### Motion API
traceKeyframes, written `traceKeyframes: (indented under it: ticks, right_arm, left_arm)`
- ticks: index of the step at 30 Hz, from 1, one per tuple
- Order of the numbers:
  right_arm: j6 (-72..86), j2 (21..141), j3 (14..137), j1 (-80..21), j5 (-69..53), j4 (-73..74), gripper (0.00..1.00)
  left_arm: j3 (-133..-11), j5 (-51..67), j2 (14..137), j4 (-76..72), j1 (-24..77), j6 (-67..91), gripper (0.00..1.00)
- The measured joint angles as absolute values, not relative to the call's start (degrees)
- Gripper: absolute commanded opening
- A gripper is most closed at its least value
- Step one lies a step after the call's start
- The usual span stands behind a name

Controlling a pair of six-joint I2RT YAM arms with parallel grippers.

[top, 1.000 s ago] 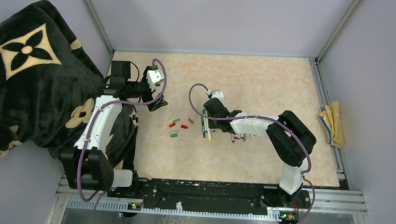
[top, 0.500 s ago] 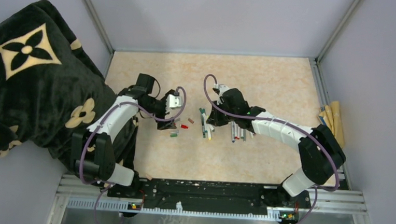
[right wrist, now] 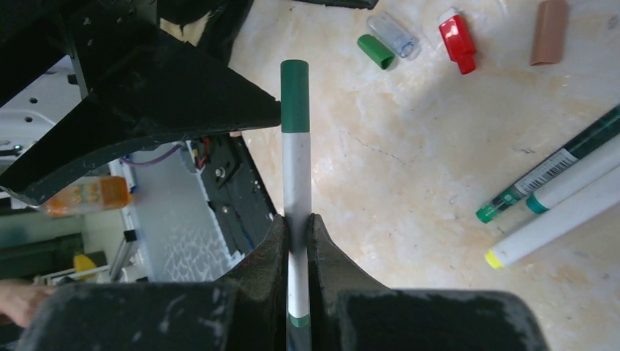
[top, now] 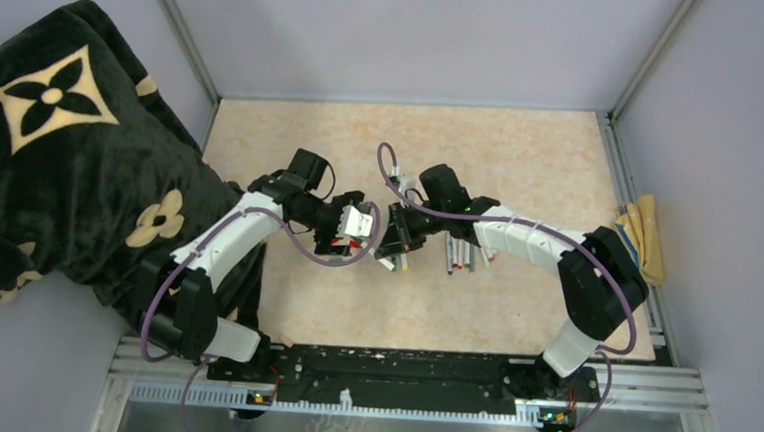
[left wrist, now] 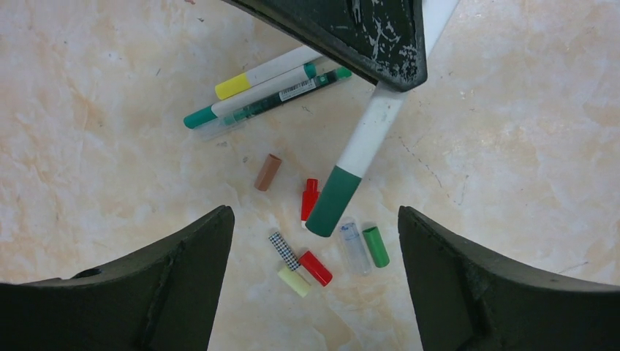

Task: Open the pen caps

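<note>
My right gripper is shut on the white barrel of a pen whose dark green cap points at the left gripper. From the left wrist, that capped end hangs well above the table, between and a little ahead of my left gripper's wide open jaws. Under it lie loose pen caps: brown, red, checkered, yellow, another red, clear and green. Both grippers meet at mid-table.
Three pens lie side by side right of the loose caps. More pens lie right of the right gripper. A dark patterned blanket covers the left side, and a folded yellow cloth sits at the right rail.
The left arm has swung right from the table's left side to above the loose caps. The right gripper has lifted its pen and turned the capped end toward the left gripper.
</note>
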State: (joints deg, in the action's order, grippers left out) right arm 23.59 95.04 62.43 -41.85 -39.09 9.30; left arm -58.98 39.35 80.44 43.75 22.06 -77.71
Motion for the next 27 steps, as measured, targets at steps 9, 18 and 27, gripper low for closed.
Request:
traceKeyframes:
  ticks: [9,18,27]
  right_arm:
    - [25.63,96.62,62.76,-41.85,-42.85,8.54,0.0]
    - [27.29,97.78,62.81,-41.82,-43.29,6.66,0.28]
    - [31.38,100.18,62.78,-42.17,-43.97,1.23,0.27]
  left_arm:
    - [-59.0,38.28,80.31,44.91,23.77,-79.2,0.35]
    - [-59.0,36.21,80.36,48.45,24.4,-79.7,0.14]
    - [-60.2,36.23,80.36,49.15,25.15,-79.55,0.07]
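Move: The held pen's green cap is already between the left hand's open fingers, roughly 1 cm back and 1 cm right of that hand point, at its height. Some 10 cm below lie a loose red cap, about 3 cm left and 1 cm back, a loose green cap, about 6 cm back and 6 cm left, and a brown cap, 3 cm ahead. The held pen's cap sits about 6 cm left of and 1 cm ahead of the right hand, nearly level with it. Easing back about 2 cm, the left hand closes its wide-open fingers and pinches the pen's green cap from both sides. Once the left fingers have mostly closed, the right hand, which had the barrel pinched, opens its fingers about a third and slips some 2 cm left along the pen towards the cap, barely turning. ##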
